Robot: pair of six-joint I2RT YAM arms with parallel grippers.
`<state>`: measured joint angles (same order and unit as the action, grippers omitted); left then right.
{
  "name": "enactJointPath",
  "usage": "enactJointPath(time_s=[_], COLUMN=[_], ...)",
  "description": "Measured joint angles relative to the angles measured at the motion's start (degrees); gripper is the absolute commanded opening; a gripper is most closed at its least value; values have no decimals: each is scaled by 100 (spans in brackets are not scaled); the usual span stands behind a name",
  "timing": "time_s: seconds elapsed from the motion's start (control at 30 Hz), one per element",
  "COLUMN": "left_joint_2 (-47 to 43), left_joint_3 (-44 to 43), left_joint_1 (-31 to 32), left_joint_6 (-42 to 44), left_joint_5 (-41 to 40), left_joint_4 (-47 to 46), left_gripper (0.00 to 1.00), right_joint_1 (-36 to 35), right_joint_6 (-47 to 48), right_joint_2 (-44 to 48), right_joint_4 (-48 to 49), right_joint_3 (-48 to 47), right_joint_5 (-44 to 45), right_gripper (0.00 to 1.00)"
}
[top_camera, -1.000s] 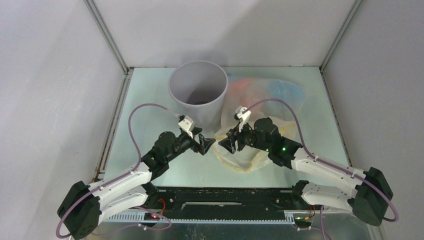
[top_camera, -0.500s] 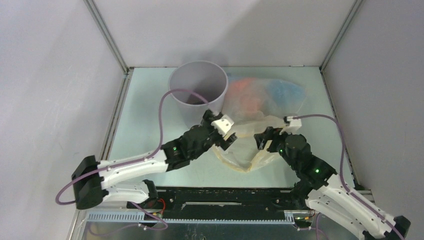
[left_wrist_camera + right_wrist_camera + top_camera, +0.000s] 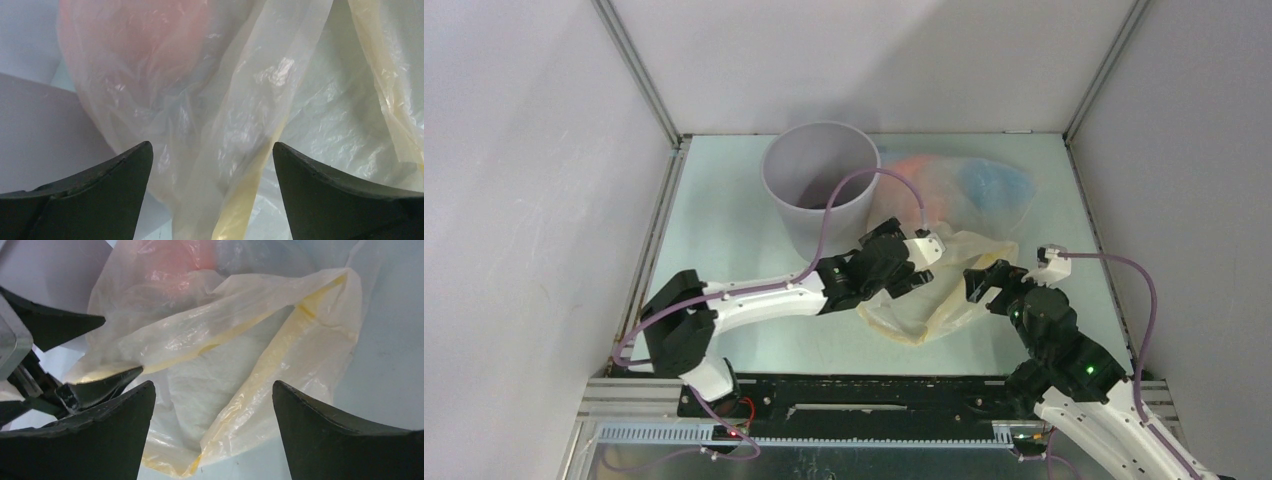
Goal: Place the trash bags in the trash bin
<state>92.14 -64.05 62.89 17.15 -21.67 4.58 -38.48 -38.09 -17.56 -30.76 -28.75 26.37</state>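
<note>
The light-grey trash bin (image 3: 821, 185) stands upright at the back of the table. The trash bags lie in a heap to its right: a red-pink one (image 3: 911, 178), a light-blue one (image 3: 996, 183) and a pale yellow one (image 3: 929, 305) nearest me. My left gripper (image 3: 924, 273) reaches over the yellow bag's left part. It is open (image 3: 212, 165), with a fold of the yellow bag (image 3: 250, 150) loose between its fingers. My right gripper (image 3: 986, 283) is at the bag's right edge, also open (image 3: 212, 407) over the yellow plastic (image 3: 260, 385).
Grey enclosure walls with metal corner posts (image 3: 639, 75) surround the table. The bin wall (image 3: 35, 135) is close on the left gripper's left. In the right wrist view the left gripper's fingers (image 3: 97, 389) sit just left of my right one.
The left arm swung right, away from the bin's front, over the yellow bag. The right arm drew back to the right and its jaws opened wider.
</note>
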Motion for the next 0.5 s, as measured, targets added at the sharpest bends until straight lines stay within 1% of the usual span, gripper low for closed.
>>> enactJointPath(time_s=[0.03,0.07,0.1,0.13,0.17,0.27,0.33,0.4,0.5], left_joint_2=[127,238,343,461,586,898,944,944,918], left_joint_3=[-173,-328,-468,-632,-791,-1191,-1294,-1427,-1720], left_joint_1=[0,0,0,0,2,0,-26,-85,-278], left_joint_6=[24,52,39,46,24,-70,-203,-420,-863], left_joint_5=[37,57,66,52,7,-199,-219,-162,188], left_joint_4=[111,170,225,293,365,553,678,846,1003], left_gripper=[63,45,14,2,0,0,0,0,0], right_joint_1=[0,0,0,0,0,0,0,-2,-22], right_joint_6=[-9,-11,-11,-7,2,83,190,295,452], right_joint_2=[0,-2,-4,-13,-28,-164,-249,-286,-308], right_joint_4=[-48,-87,-116,-140,-153,-138,-31,179,662], right_joint_3=[0,0,0,0,0,17,111,284,669], right_joint_5=[0,-2,-2,-2,-2,-46,-140,-323,-680], right_gripper=[84,82,79,75,73,62,56,54,52])
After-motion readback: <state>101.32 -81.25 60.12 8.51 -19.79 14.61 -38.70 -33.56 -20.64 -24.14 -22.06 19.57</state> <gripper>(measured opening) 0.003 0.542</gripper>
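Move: The left hand is open around a fold of the trash bag's far rim, roughly 2 cm ahead, 2 cm right and 3 cm below. From this hand, the trash bin stands about 15 cm left and 8 cm ahead, and the red rubbish 13 cm ahead and 3 cm right. From the right hand, the bag's near rim lies about 3 cm left, level fore and aft, some 8 cm below. Left hand pinches the far rim, moving about 4 cm forward-right; right sinks 4 cm leftward towards the near rim, half-closing. ##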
